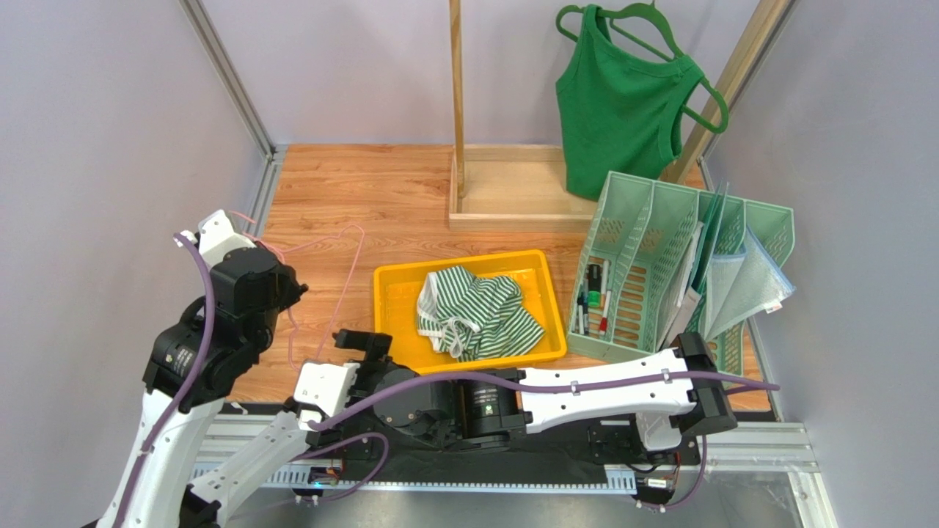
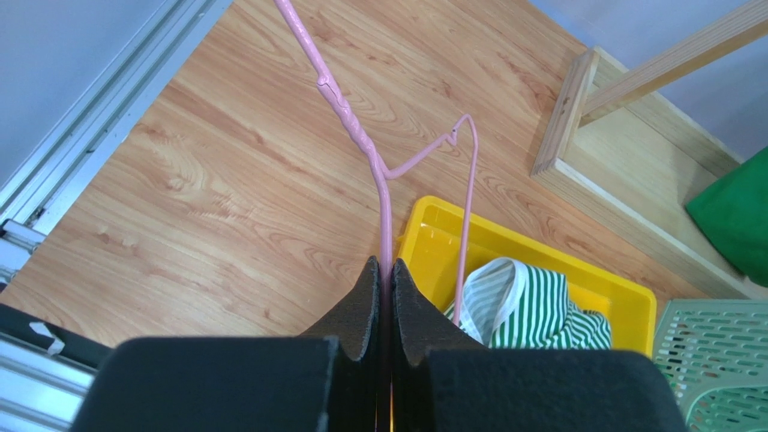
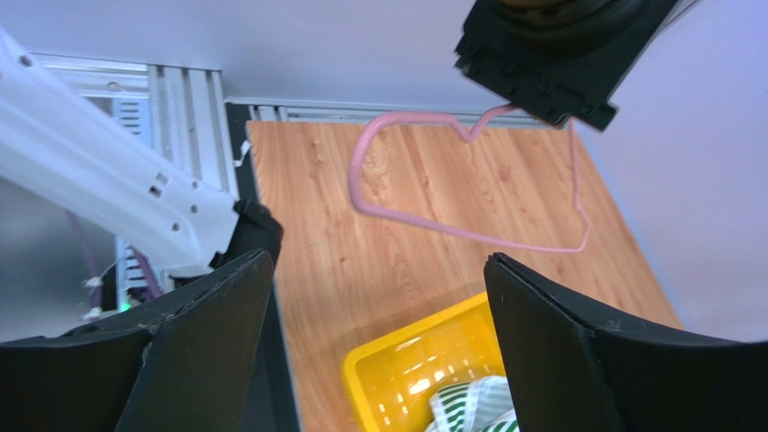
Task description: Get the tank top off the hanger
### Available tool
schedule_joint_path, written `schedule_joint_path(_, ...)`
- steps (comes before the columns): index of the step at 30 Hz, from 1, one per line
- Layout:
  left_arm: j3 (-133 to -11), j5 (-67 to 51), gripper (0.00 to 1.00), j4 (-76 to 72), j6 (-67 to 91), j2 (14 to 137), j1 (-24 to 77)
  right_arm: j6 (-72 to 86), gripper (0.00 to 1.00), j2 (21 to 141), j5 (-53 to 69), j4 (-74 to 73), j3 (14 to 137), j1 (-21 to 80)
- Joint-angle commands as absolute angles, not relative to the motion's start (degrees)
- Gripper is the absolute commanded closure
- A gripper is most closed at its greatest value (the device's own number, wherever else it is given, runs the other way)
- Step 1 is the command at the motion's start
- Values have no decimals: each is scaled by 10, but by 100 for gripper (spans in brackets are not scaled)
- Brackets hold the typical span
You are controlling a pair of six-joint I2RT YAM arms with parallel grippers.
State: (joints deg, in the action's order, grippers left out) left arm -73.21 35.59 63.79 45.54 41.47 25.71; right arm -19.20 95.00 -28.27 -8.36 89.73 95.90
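Note:
A bare pink wire hanger point(image 1: 355, 255) hangs over the wooden table's left side, with my left gripper point(image 1: 295, 295) shut on its wire. In the left wrist view the pads point(image 2: 365, 297) pinch the hanger point(image 2: 383, 180) just below its twisted neck. A green-and-white striped tank top point(image 1: 479, 314) lies crumpled in the yellow tray point(image 1: 463, 264), off the hanger. My right gripper point(image 1: 358, 341) is high near the tray's front left corner. It stands open point(image 3: 377, 270) with nothing between its fingers, looking at the hanger point(image 3: 451, 232) and tray point(image 3: 379, 369).
A plain green tank top point(image 1: 617, 110) hangs on a green hanger point(image 1: 650, 22) from the wooden rack point(image 1: 455, 88) at the back. A mint file organizer point(image 1: 661, 264) with pens and folders stands right of the tray. Grey walls close in both sides.

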Motion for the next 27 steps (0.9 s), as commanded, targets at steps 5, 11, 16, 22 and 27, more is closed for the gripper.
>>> schedule_joint_path(5,-744,373,100,656,470,402,255,-279,24,1005,-322,-22,994,957)
schedule_joint_path(11,-756,381,100,676,477,410,255,-292,44,1043,-320,-32,1030,958)
schedule_joint_path(16,-760,387,100,687,479,410,255,-300,52,1065,-335,-32,1052,957)
schedule_joint_path(22,-760,379,100,687,476,400,255,-312,76,1095,-367,-19,1077,957)
schedule_joint_path(27,-757,354,100,672,456,379,256,-349,100,1108,-412,32,1074,957)
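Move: The right hand, open, goes for the near end of the pink hanger, about 4 cm to its left, 3 cm ahead and 2 cm above. The left gripper holding the hanger by its neck is some 15 cm ahead and 8 cm left. The striped tank top in the yellow tray lies 18 cm ahead, 20 cm right and about 29 cm below. From the left hand the hanger's near end is around 12 cm back and 4 cm right, level. The right fingers shut on the wire near the shoulder notch at the hanger's near end, pinching it. To get there the right hand slides about 5 cm left, with a little forward, first rising some 3 cm and then dipping by about half that while closing all the way. The left hand keeps its grip at the neck and eases about 2 cm back and left. ##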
